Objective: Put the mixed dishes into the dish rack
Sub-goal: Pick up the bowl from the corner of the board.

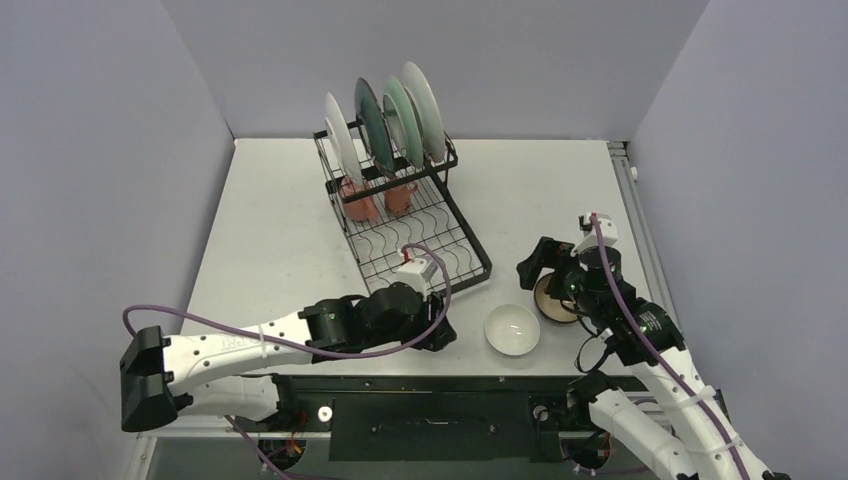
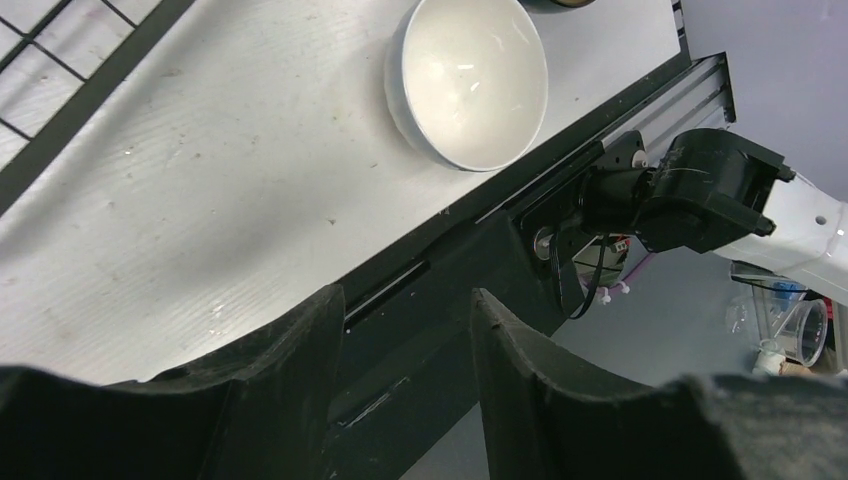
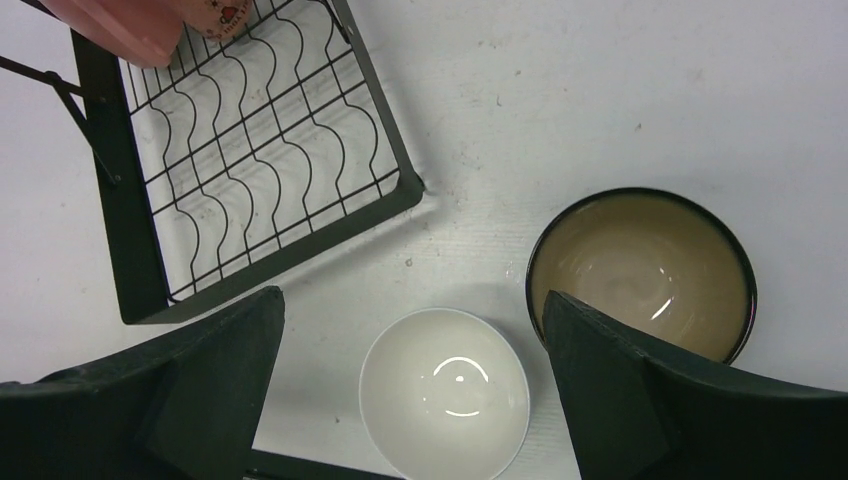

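Observation:
The black wire dish rack [image 1: 470,262] stands at mid-table with several plates [image 1: 395,118] upright in its slots and two pink mugs [image 1: 362,205] beneath them. A white bowl [image 1: 512,328] sits on the table near the front edge. A dark brown-gold bowl [image 1: 550,305] is just right of it, partly under my right arm. My right gripper [image 3: 412,300] hovers wide open above the white bowl [image 3: 445,390], the dark bowl [image 3: 640,265] by its right finger. My left gripper [image 2: 405,300] hangs partly open and empty over the table's front edge, left of the white bowl [image 2: 470,80].
The rack's flat lower tray [image 3: 130,270] lies left of the bowls, two pink mugs [image 3: 140,25] at its far end. The right arm's black base [image 2: 700,190] sits below the table's front rail. Grey walls close in the table on three sides.

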`<state>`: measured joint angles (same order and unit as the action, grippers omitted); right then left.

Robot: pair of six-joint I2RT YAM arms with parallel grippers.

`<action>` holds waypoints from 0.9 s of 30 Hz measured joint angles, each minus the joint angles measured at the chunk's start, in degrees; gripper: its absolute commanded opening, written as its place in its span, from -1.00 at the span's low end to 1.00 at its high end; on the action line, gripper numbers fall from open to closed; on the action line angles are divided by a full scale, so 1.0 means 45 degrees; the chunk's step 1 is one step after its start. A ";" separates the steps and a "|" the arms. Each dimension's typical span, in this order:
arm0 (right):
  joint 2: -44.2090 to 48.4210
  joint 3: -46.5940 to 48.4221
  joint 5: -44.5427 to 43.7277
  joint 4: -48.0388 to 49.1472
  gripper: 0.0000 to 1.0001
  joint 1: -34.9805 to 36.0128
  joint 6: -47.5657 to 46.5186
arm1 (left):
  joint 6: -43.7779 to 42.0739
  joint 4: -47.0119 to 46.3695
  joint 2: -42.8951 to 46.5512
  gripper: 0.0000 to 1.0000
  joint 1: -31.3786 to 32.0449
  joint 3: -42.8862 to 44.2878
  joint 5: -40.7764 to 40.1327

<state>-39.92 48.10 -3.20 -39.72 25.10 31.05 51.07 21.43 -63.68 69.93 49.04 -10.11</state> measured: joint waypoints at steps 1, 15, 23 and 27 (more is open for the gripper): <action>0.0160 -0.0112 0.0000 -0.0121 0.92 0.0000 0.0160 | 0.0053 -0.0131 -0.0233 -0.03 0.0092 0.0039 -0.0029; 0.2671 -0.0903 -0.0685 -0.1506 0.88 0.0000 0.1073 | 0.0287 -0.1268 -0.3939 0.44 0.0525 0.1559 -0.0311; 0.3366 -0.0903 -0.1103 -0.2050 0.87 0.0000 0.1277 | 0.0413 -0.1389 -0.5911 0.45 0.0525 0.2506 -0.0253; 0.3701 -0.0908 -0.1112 -0.2239 0.87 0.0000 0.1326 | 0.0525 -0.1229 -0.6713 0.45 0.0525 0.3084 -0.0296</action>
<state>-23.27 44.01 -8.21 -49.80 25.10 37.01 53.43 15.90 -93.89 72.29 62.92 -11.44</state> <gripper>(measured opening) 0.939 0.722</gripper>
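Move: Some 15 cm to the right of the left hand, about 6 cm farther out and 15 cm lower, stands the white bowl. The brown bowl lies beyond it, roughly 28 cm right and 14 cm ahead of the left hand, and the dish rack's middle is about 30 cm ahead and 8 cm left. From the right hand the white bowl is about 4 cm back, 3 cm left and 19 cm down. Sweeping right and sinking in about equal measure, the left hand travels some 9 cm across and 7 to 8 cm down towards the white bowl, its fingers spreading clearly wider and tipping about 10 degrees steeper. Meanwhile the empty right hand, still wide open, draws back and to the right about 6 cm, away from the rack, slowing and turning slightly clockwise. ##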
